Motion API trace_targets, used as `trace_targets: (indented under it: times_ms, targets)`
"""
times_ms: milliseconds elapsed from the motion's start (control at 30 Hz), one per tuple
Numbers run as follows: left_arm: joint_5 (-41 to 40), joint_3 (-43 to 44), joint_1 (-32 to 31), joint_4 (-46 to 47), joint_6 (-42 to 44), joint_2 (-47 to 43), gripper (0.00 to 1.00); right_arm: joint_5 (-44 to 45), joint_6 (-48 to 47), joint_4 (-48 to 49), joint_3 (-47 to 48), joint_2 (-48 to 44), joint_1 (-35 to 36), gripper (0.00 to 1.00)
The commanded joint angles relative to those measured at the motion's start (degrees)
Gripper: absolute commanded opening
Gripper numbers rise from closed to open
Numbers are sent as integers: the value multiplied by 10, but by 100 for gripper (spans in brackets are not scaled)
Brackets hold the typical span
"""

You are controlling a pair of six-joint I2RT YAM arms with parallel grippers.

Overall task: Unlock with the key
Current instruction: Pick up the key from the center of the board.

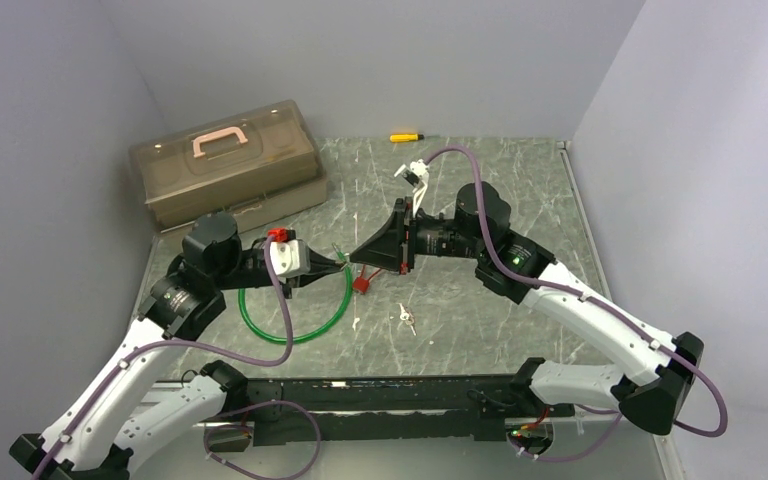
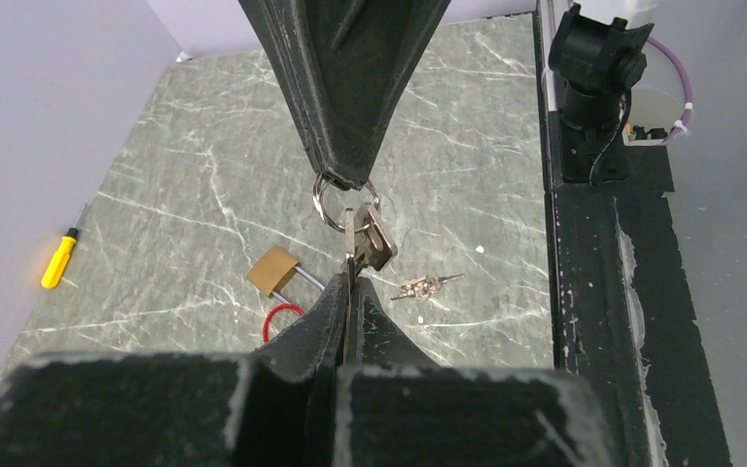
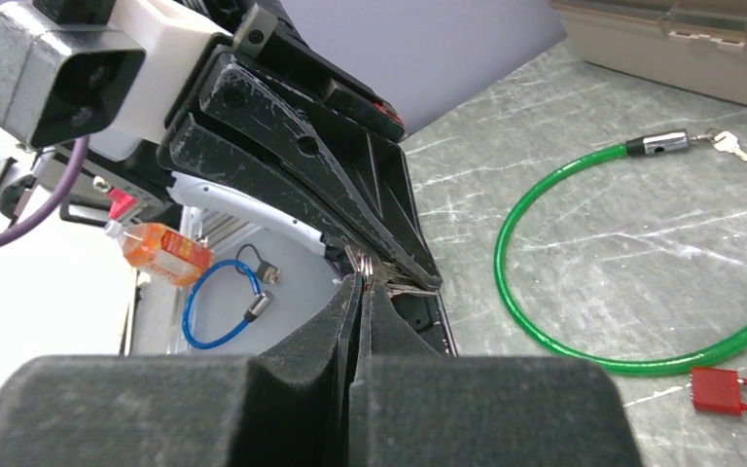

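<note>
Above the table's middle my two grippers meet tip to tip. My right gripper (image 1: 358, 257) (image 2: 342, 181) (image 3: 361, 283) is shut on a silver key ring (image 2: 331, 206). A key (image 2: 351, 243) hangs from that ring, and my left gripper (image 1: 344, 259) (image 2: 350, 279) is shut on its blade. More keys (image 2: 377, 240) dangle beside it. On the table below lies a small brass padlock (image 2: 273, 270) with a silver shackle and a red loop (image 2: 281, 317). A green cable lock (image 1: 295, 318) (image 3: 584, 255) lies below my left arm, with a key (image 3: 731, 146) at its metal end.
A loose key bunch (image 1: 406, 317) (image 2: 426, 286) lies on the marble top. A brown toolbox (image 1: 225, 160) stands at the back left, and a yellow screwdriver (image 1: 406, 137) (image 2: 58, 260) by the back wall. A red tag (image 3: 715, 389) (image 1: 363, 283) lies near the green cable.
</note>
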Motion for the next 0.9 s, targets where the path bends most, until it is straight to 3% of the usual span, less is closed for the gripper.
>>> trace_targets:
  times_ms: [0,433,533,667,800,867]
  targets:
    - [12,42,-2,-40,12,-11,0,39,-40,-40,-2,-19,-3,0]
    - [17,75,-2,-69,-3,-1,0,40,-60,-78,4,-20,-2,0]
    - [20,88,-2,-87,0,4,0,48,-81,-103,15,-20,-2,8]
    - [35,111,-2,-124,13,16,0,72,-126,-151,48,-18,-3,27]
    - [53,120,-2,-150,26,24,0,83,-176,-192,97,-8,-3,57]
    - [55,123,-2,-166,27,30,0,93,-201,-213,125,-3,-3,64]
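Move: The key ring hangs between the two hands: about 4 cm to the right of the left hand, level with it in height and reach, and roughly 1 cm to the left of the right hand's point and 1 cm below it. From the left hand, all some 31 cm lower, the loose keys lie about 3 cm ahead and 13 cm right, the red seal 10 cm ahead and 3 cm right, and the padlock 18 cm ahead and 13 cm right. The key stays pinched in the left fingers while the right hand, which also holds its ring, first eases right and slightly down, then opens to over half and lets go. The right hand keeps drawing away, ending about 2 cm right after dipping 3 cm and rising 1, its fingertips tilting some 10 degrees down. The left hand lifts about 2.5 cm and draws back 2, mostly at the end. ##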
